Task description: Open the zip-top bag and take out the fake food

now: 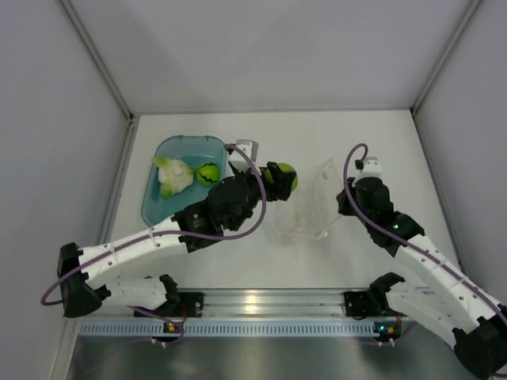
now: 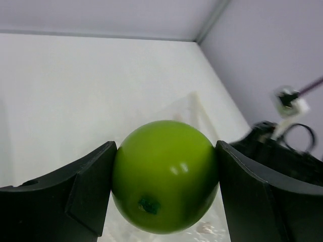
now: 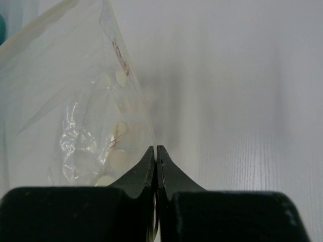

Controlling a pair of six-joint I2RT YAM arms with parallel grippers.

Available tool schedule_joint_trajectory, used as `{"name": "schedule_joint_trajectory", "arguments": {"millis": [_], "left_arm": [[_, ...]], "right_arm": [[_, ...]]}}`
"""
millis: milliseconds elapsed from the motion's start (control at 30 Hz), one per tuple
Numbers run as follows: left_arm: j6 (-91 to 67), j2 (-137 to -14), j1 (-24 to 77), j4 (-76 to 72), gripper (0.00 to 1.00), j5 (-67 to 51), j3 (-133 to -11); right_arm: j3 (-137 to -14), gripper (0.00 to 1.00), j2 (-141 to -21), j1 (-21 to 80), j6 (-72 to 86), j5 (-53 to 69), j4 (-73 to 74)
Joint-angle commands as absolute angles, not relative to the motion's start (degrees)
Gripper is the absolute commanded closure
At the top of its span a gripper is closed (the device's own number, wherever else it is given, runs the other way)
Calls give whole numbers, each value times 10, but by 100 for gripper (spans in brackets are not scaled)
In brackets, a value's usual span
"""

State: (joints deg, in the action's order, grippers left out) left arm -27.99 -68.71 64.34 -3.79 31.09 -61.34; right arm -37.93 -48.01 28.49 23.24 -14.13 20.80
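My left gripper (image 1: 279, 180) is shut on the plain lime-green ball (image 1: 288, 177), one piece of the fake food, held above the table just left of the zip-top bag (image 1: 305, 212). In the left wrist view the ball (image 2: 164, 174) fills the gap between both fingers. The clear dotted bag (image 3: 86, 101) stands crumpled at mid-table. My right gripper (image 3: 156, 148) is shut on its right edge, with film showing between the jaws. The leafy lump (image 1: 174, 176) and the striped green ball (image 1: 208, 172) lie in the teal tub (image 1: 154, 207).
The teal tub sits at the back left, close behind my left arm. White walls enclose the table on the left, back and right. My right arm (image 2: 282, 151) shows at the right of the left wrist view.
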Motion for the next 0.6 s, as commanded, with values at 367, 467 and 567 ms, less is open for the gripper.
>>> {"name": "schedule_joint_trajectory", "arguments": {"millis": [367,467,567], "left_arm": [[-359,-569,410,223,100,497,-517],[-371,-574,369,227,100,491,-485],[-378,-602,310,225,100,457,-467]], "right_arm": [[-445,100,-458,286,225,-197,237],[-452,100,-454,287,222,-199,240],[-463,100,-451,286,216,-201,247]]}}
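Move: The teal bin, where the held green ball is headed, has its middle about 31 cm to the left hand's left, some 15 cm ahead and 29 cm below. Inside the bin, the striped ball lies roughly 23 cm left and 19 cm ahead of the left hand, the cauliflower about 34 cm left and 19 cm ahead. The bag is some 8 cm to its right and 4 cm ahead, well below. From the right hand, the bin is about 49 cm left and 14 cm ahead. Keeping its grip on the green ball, the left hand swings quickly left some 25 cm, away from the bag to above the bin. It eases forward about 6 cm early and sinks about 12 cm while the wrist swivels counter-clockwise some 45 degrees. The right hand, still pinching the bag's edge, lifts it about 3 cm. ##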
